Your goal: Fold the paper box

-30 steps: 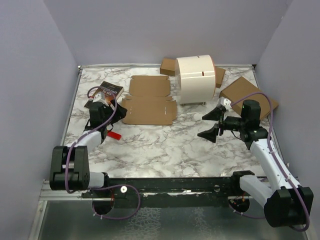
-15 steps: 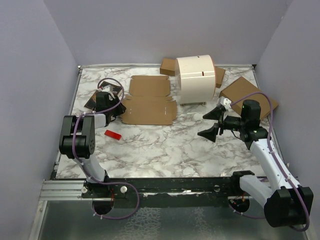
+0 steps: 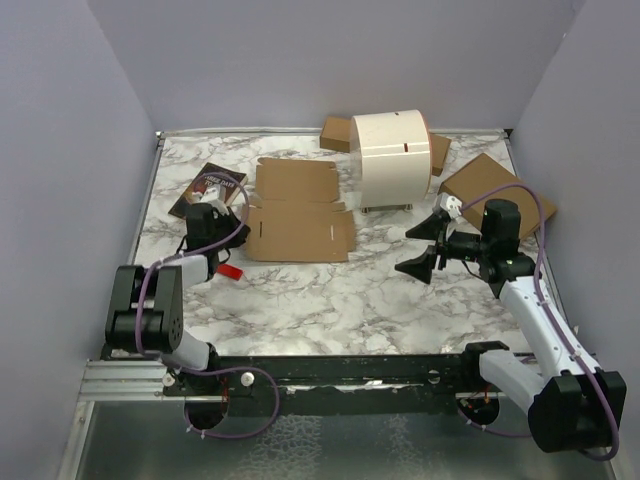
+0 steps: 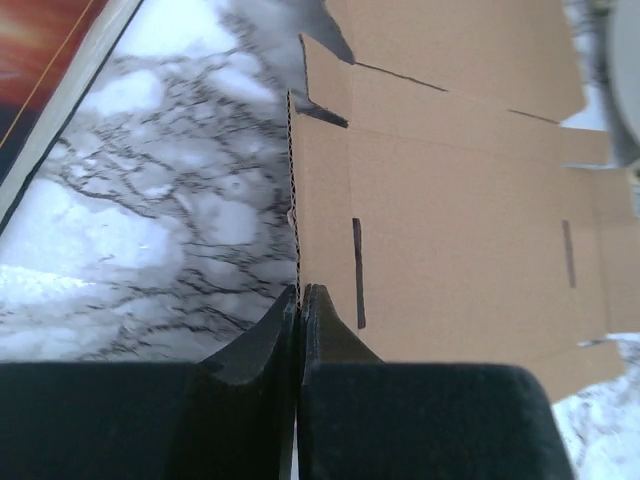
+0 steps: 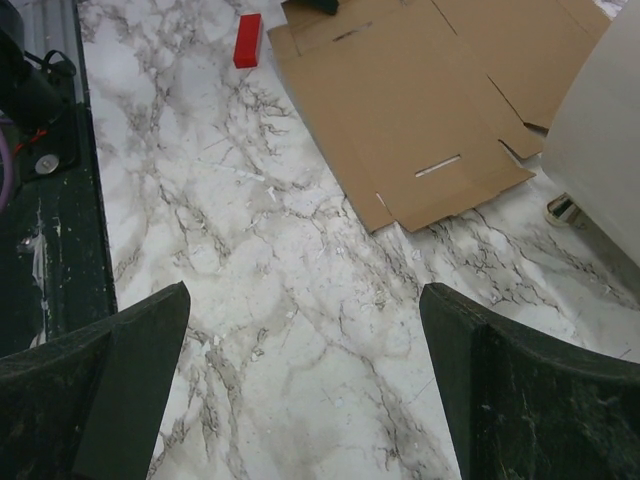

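The paper box (image 3: pixel 297 212) lies flat and unfolded on the marble table, a brown die-cut sheet with flaps and slots. It also shows in the left wrist view (image 4: pixel 450 200) and the right wrist view (image 5: pixel 400 100). My left gripper (image 3: pixel 241 228) is at the sheet's left edge. In the left wrist view (image 4: pixel 298 292) its jaws are shut on that corrugated edge. My right gripper (image 3: pixel 424 248) hovers wide open and empty over bare table to the right of the sheet, as the right wrist view (image 5: pixel 305 290) also shows.
A book (image 3: pixel 208 186) lies at the back left, behind my left wrist. A small red block (image 3: pixel 228 270) lies near the left arm. A big white roll (image 3: pixel 392 156) stands just right of the sheet. A larger brown cardboard box (image 3: pixel 492 186) sits at the far right.
My left arm swung back towards the book, then came nearer again, and the sheet has slid a little towards the near edge. The right arm has not moved.
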Controlling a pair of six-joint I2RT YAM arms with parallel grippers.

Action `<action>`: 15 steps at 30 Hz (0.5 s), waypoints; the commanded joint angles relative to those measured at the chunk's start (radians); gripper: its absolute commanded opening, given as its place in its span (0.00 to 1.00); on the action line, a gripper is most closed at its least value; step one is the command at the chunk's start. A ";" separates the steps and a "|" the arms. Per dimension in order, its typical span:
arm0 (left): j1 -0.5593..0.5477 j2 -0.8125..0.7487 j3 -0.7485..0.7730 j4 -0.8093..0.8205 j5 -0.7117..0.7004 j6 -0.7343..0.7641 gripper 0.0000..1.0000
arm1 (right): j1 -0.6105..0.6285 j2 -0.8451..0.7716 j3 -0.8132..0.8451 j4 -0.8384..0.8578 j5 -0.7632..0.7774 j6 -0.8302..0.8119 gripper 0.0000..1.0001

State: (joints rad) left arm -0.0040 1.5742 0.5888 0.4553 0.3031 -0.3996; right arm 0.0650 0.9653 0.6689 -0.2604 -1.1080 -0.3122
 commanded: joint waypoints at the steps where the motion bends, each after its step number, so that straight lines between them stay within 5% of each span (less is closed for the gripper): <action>1: -0.065 -0.224 -0.087 0.072 -0.027 0.003 0.00 | -0.004 0.010 0.009 0.020 0.002 -0.013 0.99; 7: -0.237 -0.489 -0.174 0.014 -0.167 -0.020 0.00 | -0.004 0.010 0.015 -0.002 -0.058 -0.030 0.99; 15: -0.257 -0.791 -0.026 -0.358 -0.279 0.030 0.00 | -0.007 0.011 0.030 -0.037 -0.113 -0.056 0.99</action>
State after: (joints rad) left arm -0.2577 0.9062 0.4667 0.2741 0.1184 -0.4091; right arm 0.0650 0.9749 0.6689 -0.2710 -1.1599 -0.3351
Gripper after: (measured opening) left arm 0.019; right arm 0.994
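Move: The left hand already pinches the paper box sheet's left edge just above the table; the sheet's middle lies about 13 cm to the right and 5 cm ahead, 2 cm lower. From this hand the red block is some 9 cm back and 4 cm left, the book about 11 cm ahead and 9 cm left. From the right hand the sheet's middle is roughly 20 cm ahead, 25 cm left and 17 cm below. Still pinching the sheet's edge, the left hand lifts it about 14 cm, drawing back and right, tilting up some 20 degrees. ##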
